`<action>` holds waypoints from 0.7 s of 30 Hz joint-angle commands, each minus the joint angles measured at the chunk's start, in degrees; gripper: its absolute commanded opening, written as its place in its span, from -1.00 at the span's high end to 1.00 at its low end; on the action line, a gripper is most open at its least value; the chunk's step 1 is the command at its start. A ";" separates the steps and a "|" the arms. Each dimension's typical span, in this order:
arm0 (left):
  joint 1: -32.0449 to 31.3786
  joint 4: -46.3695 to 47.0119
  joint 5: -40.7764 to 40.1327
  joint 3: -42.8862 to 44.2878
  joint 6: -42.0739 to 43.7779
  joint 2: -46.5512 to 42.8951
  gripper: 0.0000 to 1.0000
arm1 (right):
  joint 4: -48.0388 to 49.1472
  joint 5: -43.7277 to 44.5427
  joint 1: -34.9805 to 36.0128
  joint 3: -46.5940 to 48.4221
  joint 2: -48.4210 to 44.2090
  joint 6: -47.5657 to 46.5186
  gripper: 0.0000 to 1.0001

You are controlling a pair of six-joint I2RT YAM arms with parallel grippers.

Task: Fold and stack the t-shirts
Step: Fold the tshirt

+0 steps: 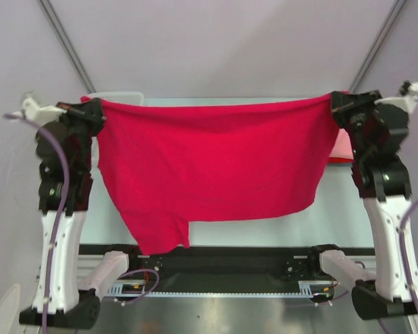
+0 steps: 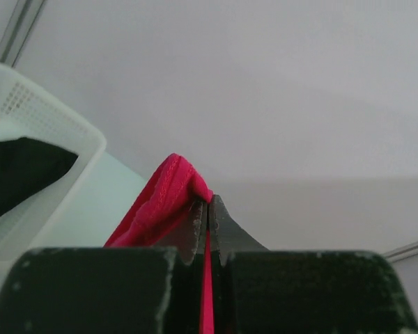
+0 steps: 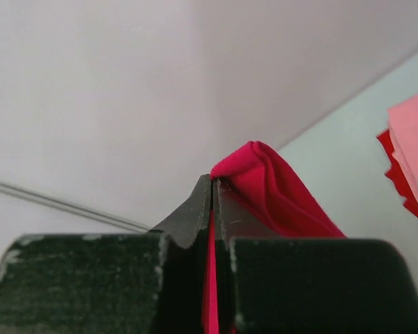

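A crimson-red t-shirt [image 1: 216, 163] hangs stretched in the air between both arms, its lower edge above the table's near side. My left gripper [image 1: 94, 111] is shut on the shirt's upper left corner; in the left wrist view red cloth [image 2: 160, 202] bunches beside the closed fingertips and runs between them. My right gripper [image 1: 338, 108] is shut on the upper right corner, with a red fold [image 3: 272, 188] beside its tips. Folded pink and red t-shirts [image 3: 411, 160] lie on the table at the right. A black one [image 2: 21, 174] lies in a basket.
A white mesh basket [image 2: 70, 139] stands at the back left of the pale table [image 1: 265, 229]. The folded stack [image 1: 343, 147] peeks out behind the right arm. Grey backdrop walls rise behind the table.
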 commanded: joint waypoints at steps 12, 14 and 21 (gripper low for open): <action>2.96 8.01 12.96 23.15 -6.43 33.18 0.99 | 5.28 -22.12 -11.79 17.75 30.09 5.96 1.00; 3.13 8.01 15.86 28.98 -6.79 38.29 0.99 | 5.28 -23.45 -12.41 21.46 32.57 6.75 1.00; 6.03 10.90 18.66 39.30 -9.95 48.14 0.99 | 9.92 -31.51 -13.56 26.51 40.83 9.13 1.00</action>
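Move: Both hands already hold the t-shirt stretched between them; its body hangs about 20 cm down and 5 cm back, some 30 cm to the left hand's right. The table's far edge lies straight ahead, 36 cm out and 49 cm down. The basket is roughly 22 cm ahead and 15 cm left. From the right hand, the t-shirt hangs likewise to its left, the far edge is about 35 cm ahead, and the folded stack sits 20 cm ahead, 12 cm right. Still pinching the t-shirt's two corners with shut fingers, both hands swing forward together towards the far edge, about 20 cm, flinging the cloth outward. They scoop, dipping 10 to 13 cm with fingertips tipping down some 20 degrees, then sweep back up to roughly starting height and nearly level off, each turning inward a little. ##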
